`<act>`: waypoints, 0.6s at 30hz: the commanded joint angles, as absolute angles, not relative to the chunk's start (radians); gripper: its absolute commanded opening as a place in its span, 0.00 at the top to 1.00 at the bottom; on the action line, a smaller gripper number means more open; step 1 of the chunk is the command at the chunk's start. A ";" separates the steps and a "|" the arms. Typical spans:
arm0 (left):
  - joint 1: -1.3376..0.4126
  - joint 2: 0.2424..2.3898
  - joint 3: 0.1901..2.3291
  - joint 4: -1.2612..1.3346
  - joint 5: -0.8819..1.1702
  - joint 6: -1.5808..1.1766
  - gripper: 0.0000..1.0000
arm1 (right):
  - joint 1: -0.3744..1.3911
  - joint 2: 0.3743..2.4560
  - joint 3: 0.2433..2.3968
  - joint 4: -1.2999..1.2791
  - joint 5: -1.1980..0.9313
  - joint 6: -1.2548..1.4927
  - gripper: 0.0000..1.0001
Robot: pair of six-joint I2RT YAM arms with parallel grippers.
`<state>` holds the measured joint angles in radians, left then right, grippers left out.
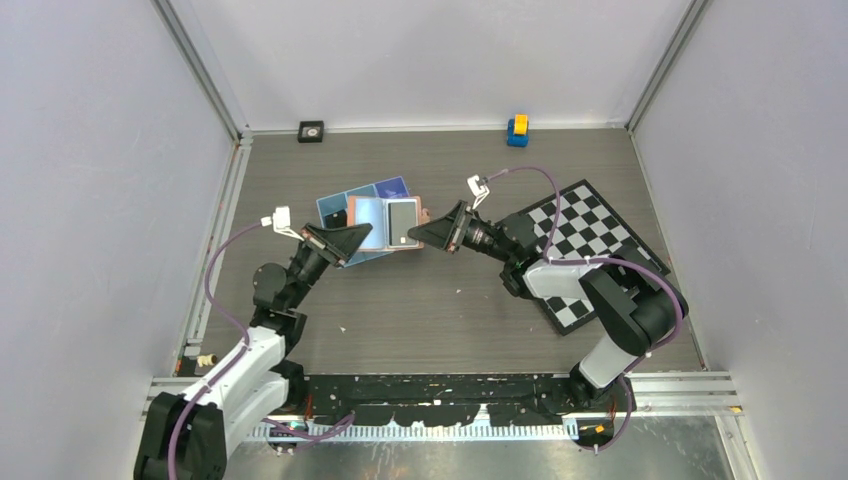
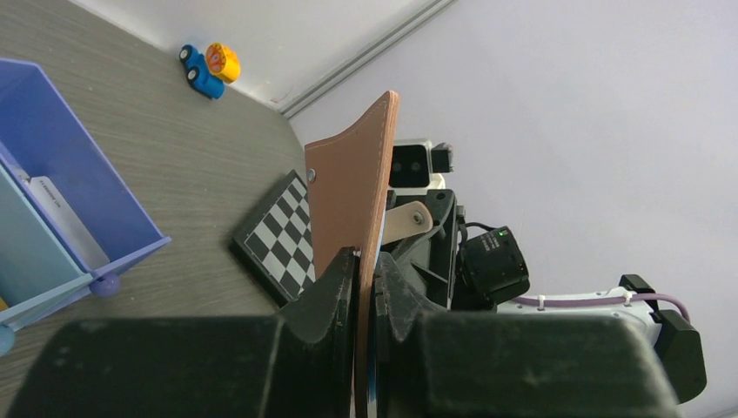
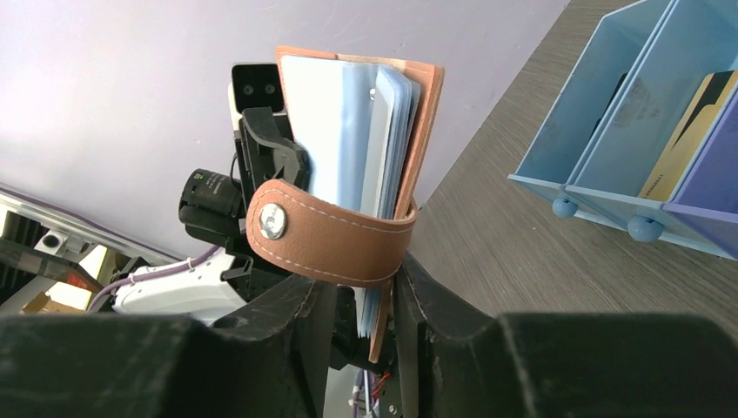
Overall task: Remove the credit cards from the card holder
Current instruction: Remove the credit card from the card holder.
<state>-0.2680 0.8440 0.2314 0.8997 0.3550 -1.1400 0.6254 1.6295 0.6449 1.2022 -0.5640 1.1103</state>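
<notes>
The tan card holder point(image 1: 395, 222) hangs open in the air over the blue tray point(image 1: 335, 208), held between both arms. A dark grey credit card point(image 1: 404, 222) and a pale one point(image 1: 368, 222) show in its sleeves. My left gripper point(image 2: 365, 272) is shut on the card holder's point(image 2: 350, 192) leather edge. My right gripper point(image 3: 364, 292) straddles the opposite edge, just under the snap strap point(image 3: 326, 233). Its jaws are narrowed: the right finger point(image 3: 418, 305) lies against the leather and a gap shows at the left finger. Pale sleeves point(image 3: 348, 131) fan out above.
The blue tray point(image 3: 609, 122) has an orange card point(image 3: 687, 139) in one compartment and a pale card point(image 2: 57, 218) in another. A checkered board point(image 1: 590, 250) lies under the right arm. A blue and yellow toy point(image 1: 517, 130) and a small black block point(image 1: 311, 131) sit by the back wall.
</notes>
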 commanded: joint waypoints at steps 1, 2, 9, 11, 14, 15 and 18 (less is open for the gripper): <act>-0.265 0.860 0.272 0.961 0.390 -1.139 1.00 | 0.625 1.594 0.692 1.235 -0.588 1.114 0.69; -0.265 0.861 0.273 0.962 0.390 -1.138 1.00 | 0.626 1.593 0.692 1.231 -0.588 1.112 0.73; -0.265 0.819 0.275 0.849 0.338 -1.093 0.98 | 0.616 1.554 0.690 1.126 -0.552 1.062 0.99; -0.265 0.774 0.279 0.753 0.289 -1.060 0.80 | 0.605 1.537 0.676 1.099 -0.525 1.047 1.00; -0.265 0.679 0.319 0.460 0.148 -0.994 0.55 | 0.588 1.520 0.664 1.060 -0.487 1.037 1.00; -0.265 0.647 0.337 0.353 0.091 -0.974 0.52 | 0.584 1.517 0.669 1.035 -0.483 1.026 0.99; -0.265 0.569 0.350 0.224 0.009 -0.939 0.45 | 0.581 1.502 0.690 0.915 -0.467 0.972 1.00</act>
<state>-0.2680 0.6559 0.2924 0.4946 0.1780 -1.0290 0.5903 1.5566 0.6537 1.0210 -0.5159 1.0485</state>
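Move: The left hand still pinches the near left edge of the open card holder, whose middle lies about 4 cm to its right, 1 cm ahead and 1 cm up. From the right hand, half open at the near right edge, that middle is some 4 cm left, 2 cm ahead and 1 cm up, with the silver card 1 cm left and 2 cm ahead, level with that middle. The drawer box sits some 10 cm ahead and 10 cm left of the right hand, about 18 cm below. The right fingers shut on the near edge of the card holder's right-hand cover while both hands stay almost in place, the left sinking about 1 cm with its grip kept; the right then keeps its pinch and carries the holder about 2 cm forward and a little to the right. Meanwhile the left fingers open to about half, let go of the left cover, and that hand backs off some 3 cm to the left, away from the holder, with a slight forward drift and a counter-clockwise turn of about 10 degrees. ##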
